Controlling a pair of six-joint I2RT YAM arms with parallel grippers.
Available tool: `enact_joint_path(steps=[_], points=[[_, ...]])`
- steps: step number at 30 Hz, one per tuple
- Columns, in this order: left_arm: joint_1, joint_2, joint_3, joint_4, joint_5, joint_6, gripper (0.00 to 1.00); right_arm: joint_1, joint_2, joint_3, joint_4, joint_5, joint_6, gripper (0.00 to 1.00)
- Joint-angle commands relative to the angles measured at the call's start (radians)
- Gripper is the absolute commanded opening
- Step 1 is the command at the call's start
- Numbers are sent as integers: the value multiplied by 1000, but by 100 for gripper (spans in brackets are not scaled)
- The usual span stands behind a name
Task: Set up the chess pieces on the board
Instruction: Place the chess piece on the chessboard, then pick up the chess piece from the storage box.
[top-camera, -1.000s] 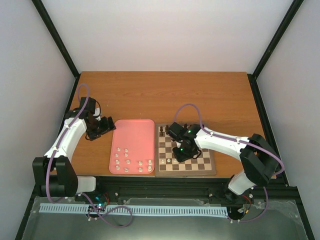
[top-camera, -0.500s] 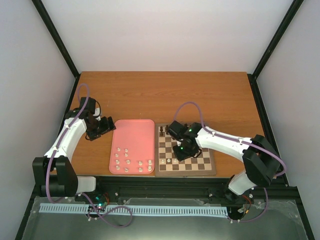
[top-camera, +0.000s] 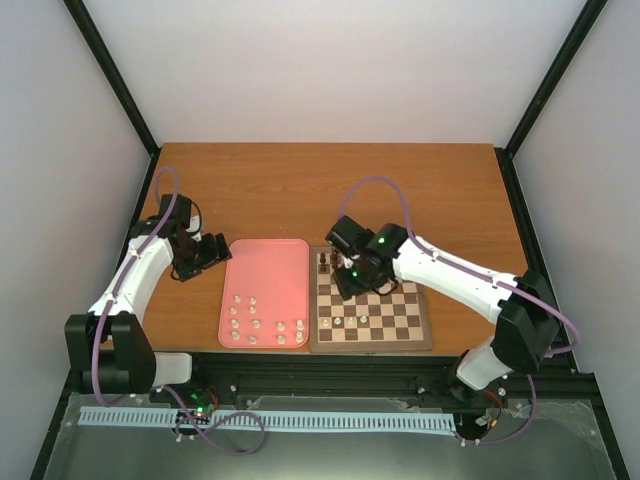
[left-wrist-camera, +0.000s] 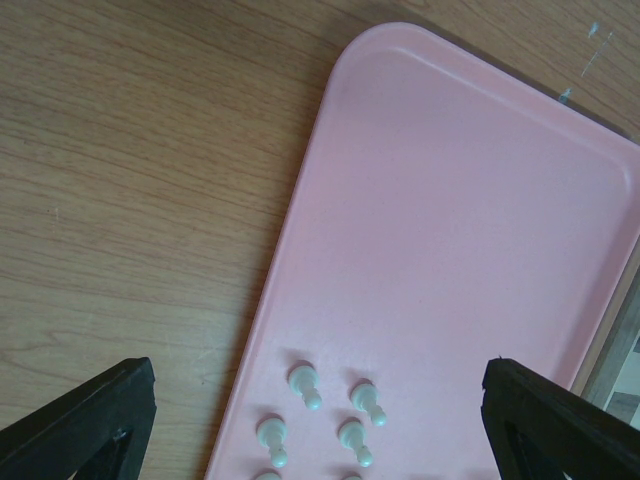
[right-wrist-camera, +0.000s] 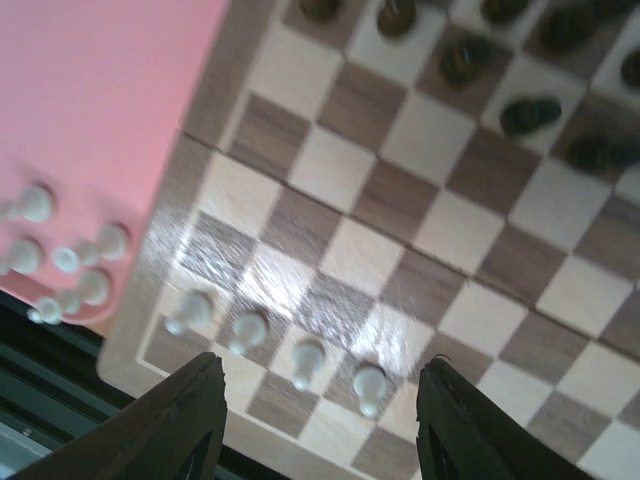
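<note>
The board (top-camera: 400, 322) lies right of the pink tray (top-camera: 268, 270). Several white chess pieces (right-wrist-camera: 307, 360) stand in a row on its near-left squares, also visible from above as pale chess pieces (top-camera: 338, 323). My right gripper (right-wrist-camera: 322, 372) hovers above that row, open, with nothing between its fingers; from above the right gripper (top-camera: 349, 281) hangs over the board's left half. More white pieces (left-wrist-camera: 305, 385) stand in the tray's near end (top-camera: 255, 325). My left gripper (left-wrist-camera: 318, 368) is open and empty, held over the tray's left edge (left-wrist-camera: 300, 230).
Dark brown pieces (right-wrist-camera: 465, 55) fill the board's far rows (top-camera: 325, 262). The left gripper (top-camera: 210, 250) hovers beside the tray's far-left corner. Black frame posts border the wooden table (top-camera: 330, 190) at both sides, and a rail runs along its near edge.
My right gripper has opened, leaving a white piece standing on the board's near row, and has drawn up and back toward the board's far left. The left arm has not moved.
</note>
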Motion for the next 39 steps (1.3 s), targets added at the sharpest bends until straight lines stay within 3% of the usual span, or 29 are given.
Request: enact_joint_path(steps=[1,18,26,39], points=[[3,-27,15,6,12,-10,100,2,73,127,-6,-15,-50,52],[6,1,35,-10,8,-32,100,107,477,547,142,-188,-148,51],[28,17,146,-89,-124,-49,100,125,631,682,217,-216,-89,49],[194,-45,43,-106,-204,-198,100,148,819,812,139,-249,-89,48]])
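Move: The pawn I go for, the front right one of those left in the pink tray, is about 26 cm to my right hand's left, 2 cm ahead and 9 cm below. Another pawn stands 4 cm to the left of it, level with it, and one 3 cm nearer my base. The pawn just placed on the board is 3 cm back and 3 cm right of my right hand, 8 cm down. From my left hand, the target is roughly 6 cm back, 8 cm right and 9 cm below. Half-open and empty, my right hand swings some 23 cm left off the board and over the tray towards the pawn, edging 5 cm forward, rising slightly at first and sinking about 8 cm near the end; its fingertips tilt towards the left. My left hand, wide open, clears out 7 cm to its left, turning about 20 degrees counter-clockwise. ##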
